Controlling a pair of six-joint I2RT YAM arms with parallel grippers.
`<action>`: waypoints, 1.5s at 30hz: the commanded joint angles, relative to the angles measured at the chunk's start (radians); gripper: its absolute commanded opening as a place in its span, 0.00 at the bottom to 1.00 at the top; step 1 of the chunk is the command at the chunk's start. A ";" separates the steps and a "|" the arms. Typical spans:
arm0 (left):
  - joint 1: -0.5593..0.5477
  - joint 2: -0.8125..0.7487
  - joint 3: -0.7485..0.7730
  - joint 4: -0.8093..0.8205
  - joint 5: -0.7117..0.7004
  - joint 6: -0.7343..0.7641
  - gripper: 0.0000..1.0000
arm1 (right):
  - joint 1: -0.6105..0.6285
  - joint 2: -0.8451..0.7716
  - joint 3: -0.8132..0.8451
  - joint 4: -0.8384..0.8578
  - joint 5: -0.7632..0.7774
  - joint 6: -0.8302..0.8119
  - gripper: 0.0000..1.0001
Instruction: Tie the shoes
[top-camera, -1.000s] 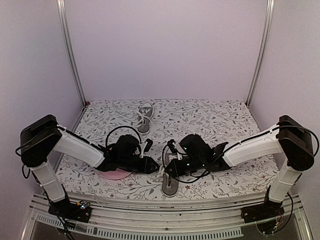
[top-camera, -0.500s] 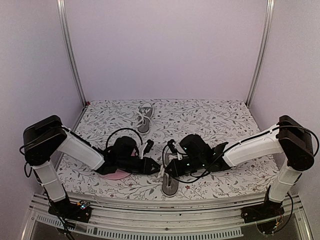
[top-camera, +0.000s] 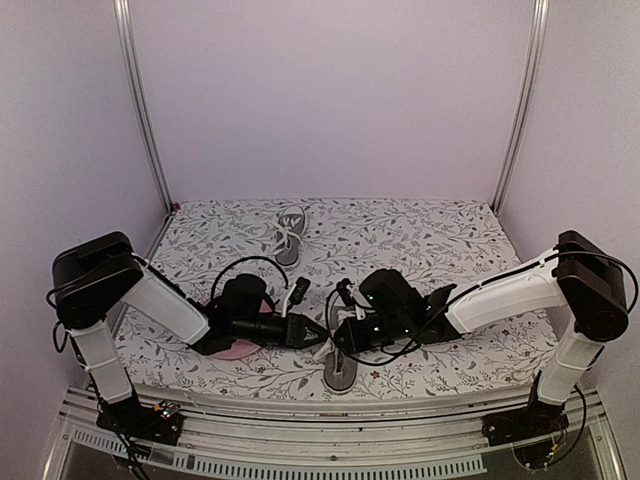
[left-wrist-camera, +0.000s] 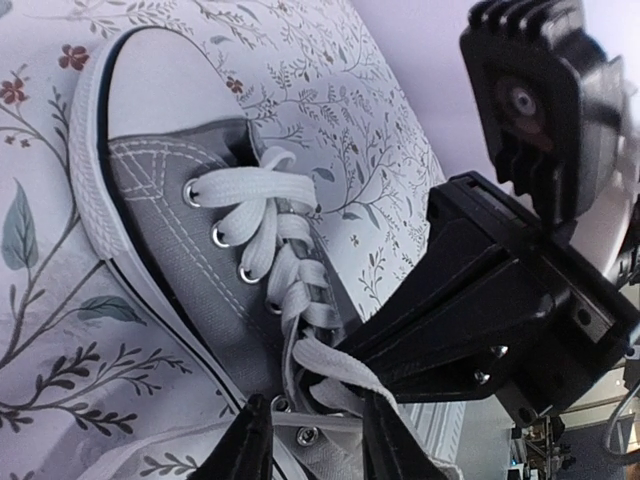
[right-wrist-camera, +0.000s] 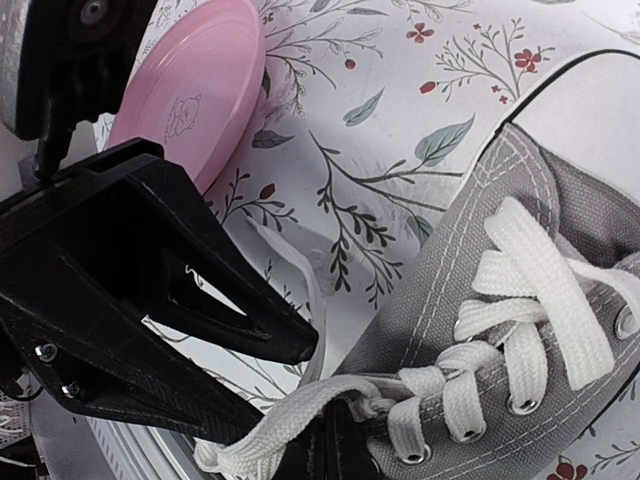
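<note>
One grey shoe (top-camera: 339, 370) with white laces lies near the table's front edge; both grippers meet over its lace end. In the left wrist view this shoe (left-wrist-camera: 170, 220) points toe away. My left gripper (left-wrist-camera: 315, 442) hovers open over its top eyelets, with a loose lace (left-wrist-camera: 335, 362) lying between the fingers (left-wrist-camera: 248, 448), untouched. My right gripper (right-wrist-camera: 338, 455) is shut on a white lace (right-wrist-camera: 290, 425) that runs taut from the knot area of the shoe (right-wrist-camera: 520, 300). The other shoe (top-camera: 290, 232) lies far back, untied.
A pink plate (top-camera: 232, 347) sits under my left arm, also visible in the right wrist view as the plate (right-wrist-camera: 195, 80). A floral tablecloth (top-camera: 440, 240) covers the table. Metal frame posts (top-camera: 140, 100) stand at the back corners.
My left gripper has slid right, closing in on the shoe's laces and the right gripper's tip. The right arm and both shoes have stayed put.
</note>
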 joint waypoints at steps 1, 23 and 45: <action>0.012 0.028 -0.007 0.074 0.034 -0.021 0.31 | -0.002 0.009 -0.003 -0.049 0.041 0.006 0.02; 0.012 0.102 0.020 0.170 0.091 -0.058 0.15 | -0.001 0.006 0.000 -0.024 0.018 -0.020 0.02; 0.014 0.044 -0.010 0.157 0.043 -0.088 0.00 | -0.002 -0.105 -0.038 -0.038 0.086 -0.062 0.10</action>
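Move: The white lace strand to grab lies right between the left gripper's open fingertips, barely 1 cm farther right; the right gripper, already pinching another part of the lace, has that strand about 2 cm to its left. Both hands work just above the gray shoe, whose middle is some 2 cm right of the left hand and 4 cm below it. The shoe's toe cap is about 10 cm ahead and 2 cm right, the pink plate about 18 cm left and 3 cm ahead. Ease the left gripper about 1 cm right and slightly back, deeper over the lace strand beside the right fingertips, then shut its half-closed fingers fully to pinch the strand. Keep the right gripper still on its own part of the lace until the left has closed, then start drawing it up and to the right, about 1 cm each way. ##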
